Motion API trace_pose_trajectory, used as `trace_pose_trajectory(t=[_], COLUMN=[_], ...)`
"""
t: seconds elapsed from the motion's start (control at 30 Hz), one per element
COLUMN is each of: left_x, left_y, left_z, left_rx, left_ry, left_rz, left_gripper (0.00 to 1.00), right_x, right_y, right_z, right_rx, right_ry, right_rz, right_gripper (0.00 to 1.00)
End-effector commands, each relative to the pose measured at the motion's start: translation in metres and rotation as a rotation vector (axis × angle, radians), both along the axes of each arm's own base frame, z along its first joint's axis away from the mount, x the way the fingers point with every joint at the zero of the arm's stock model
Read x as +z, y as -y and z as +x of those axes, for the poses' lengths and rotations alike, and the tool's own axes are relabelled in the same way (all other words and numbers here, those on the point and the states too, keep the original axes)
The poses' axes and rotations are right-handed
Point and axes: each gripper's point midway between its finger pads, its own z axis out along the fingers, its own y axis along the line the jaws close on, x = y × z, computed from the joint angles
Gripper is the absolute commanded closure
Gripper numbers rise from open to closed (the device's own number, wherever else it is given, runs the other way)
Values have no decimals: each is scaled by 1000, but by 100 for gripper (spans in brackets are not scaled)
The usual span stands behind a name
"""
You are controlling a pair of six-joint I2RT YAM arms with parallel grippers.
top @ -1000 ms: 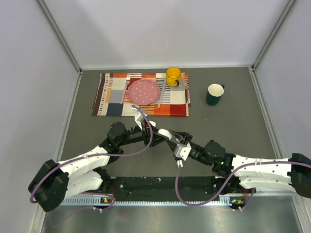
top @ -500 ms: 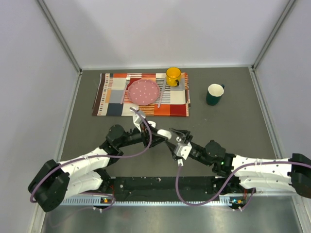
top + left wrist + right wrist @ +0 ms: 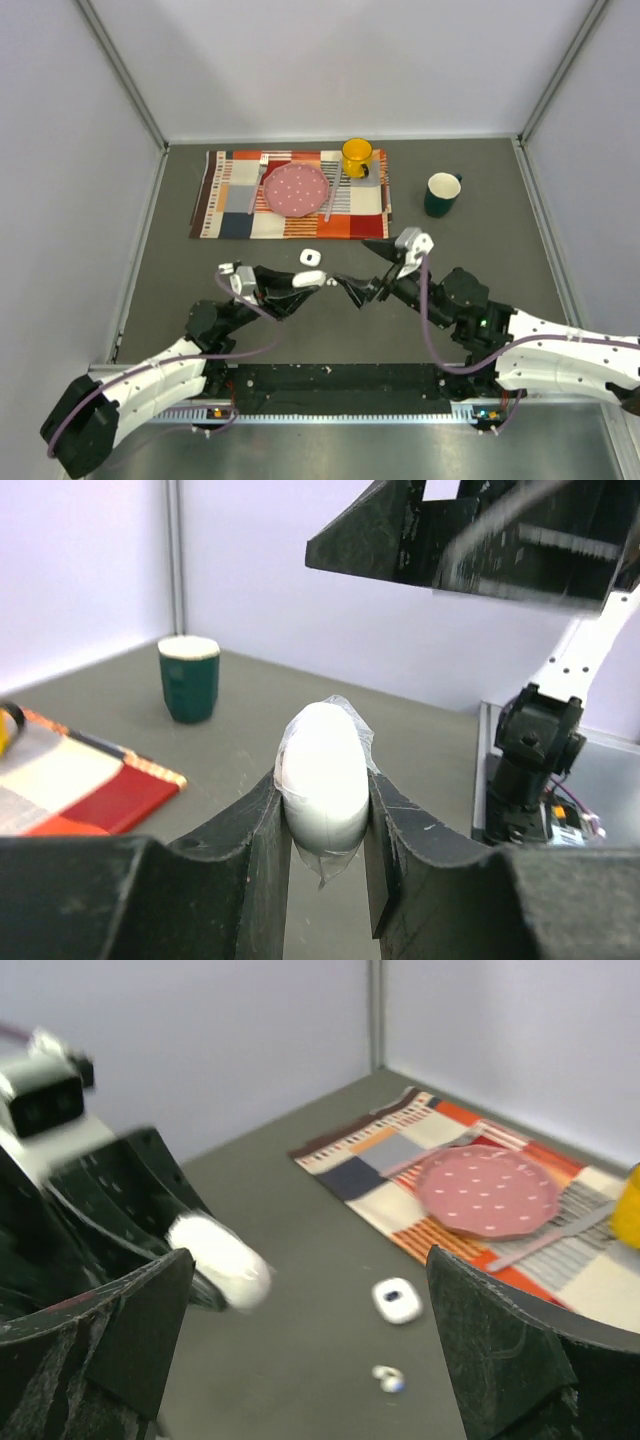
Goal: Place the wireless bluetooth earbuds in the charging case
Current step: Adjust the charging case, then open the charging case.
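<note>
A white egg-shaped charging case (image 3: 322,780), closed and wrapped in clear film, is pinched between my left gripper's (image 3: 322,798) fingers and held off the table near the middle (image 3: 310,279). My right gripper (image 3: 362,270) faces it from the right, jaws wide apart and holding nothing (image 3: 310,1260). A second small white case (image 3: 398,1300) lies flat on the table behind them (image 3: 308,256). A tiny white earbud (image 3: 388,1378) lies on the table close to that case. No other earbuds show.
A patchwork placemat (image 3: 230,200) at the back carries a pink dotted plate (image 3: 295,188), cutlery and a yellow mug (image 3: 357,157). A dark green cup (image 3: 441,194) stands at the back right. Grey walls enclose the table on three sides.
The right gripper has opened wide and risen higher above the table. The left arm has pulled back toward the lower left, still pinching the case.
</note>
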Motion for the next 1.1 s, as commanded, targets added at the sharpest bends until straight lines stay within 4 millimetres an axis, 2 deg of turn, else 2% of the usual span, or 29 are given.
trace_pose_trajectory(t=[0.0, 0.1, 0.2, 0.37, 0.47, 0.73, 1.07], left_x=[23, 32, 39, 51, 51, 45, 46], left_y=[-15, -17, -18, -20, -19, -16, -12], left_z=[-6, -10, -14, -23, -25, -28, -41], left_rx=[60, 57, 44, 13, 1, -22, -96], left_ry=[167, 191, 208, 241, 245, 247, 266], left_rz=[-71, -102, -127, -169, -169, -147, -144], left_gripper=[100, 100, 100, 100, 100, 100, 100], right_x=[14, 24, 27, 17, 20, 28, 20], right_y=[-6, -20, -29, -47, -53, -56, -60], right_z=[-18, -35, -43, -45, -48, -40, -20], right_rx=[49, 159, 210, 234, 270, 247, 143], right_ry=[-389, -461, -524, -573, -572, -552, -547], right_rz=[101, 156, 185, 123, 135, 190, 182], right_gripper=[1, 1, 1, 1, 1, 1, 1])
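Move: The white charging case is already gripped in the left hand, its middle about 1 cm to the right of that hand's point. From the open right hand it lies roughly 12 cm to the left, 1 cm back and some 5 cm lower. On the table some 27 cm below the right hand, the finished case is about 18 cm ahead and 13 cm left, and the loose earbud 11 cm ahead and 8 cm left. Upwards about 5 cm and a little back, the left hand lifts the still-gripped charging case, tipping its fingers up some 15 degrees. The empty right hand first rises about 4 cm, then sinks below its starting height as it sweeps left and back towards the case, fingers wide open and wrist pitching some 35 degrees so they point slightly down, ending with them close to the case's free end. ##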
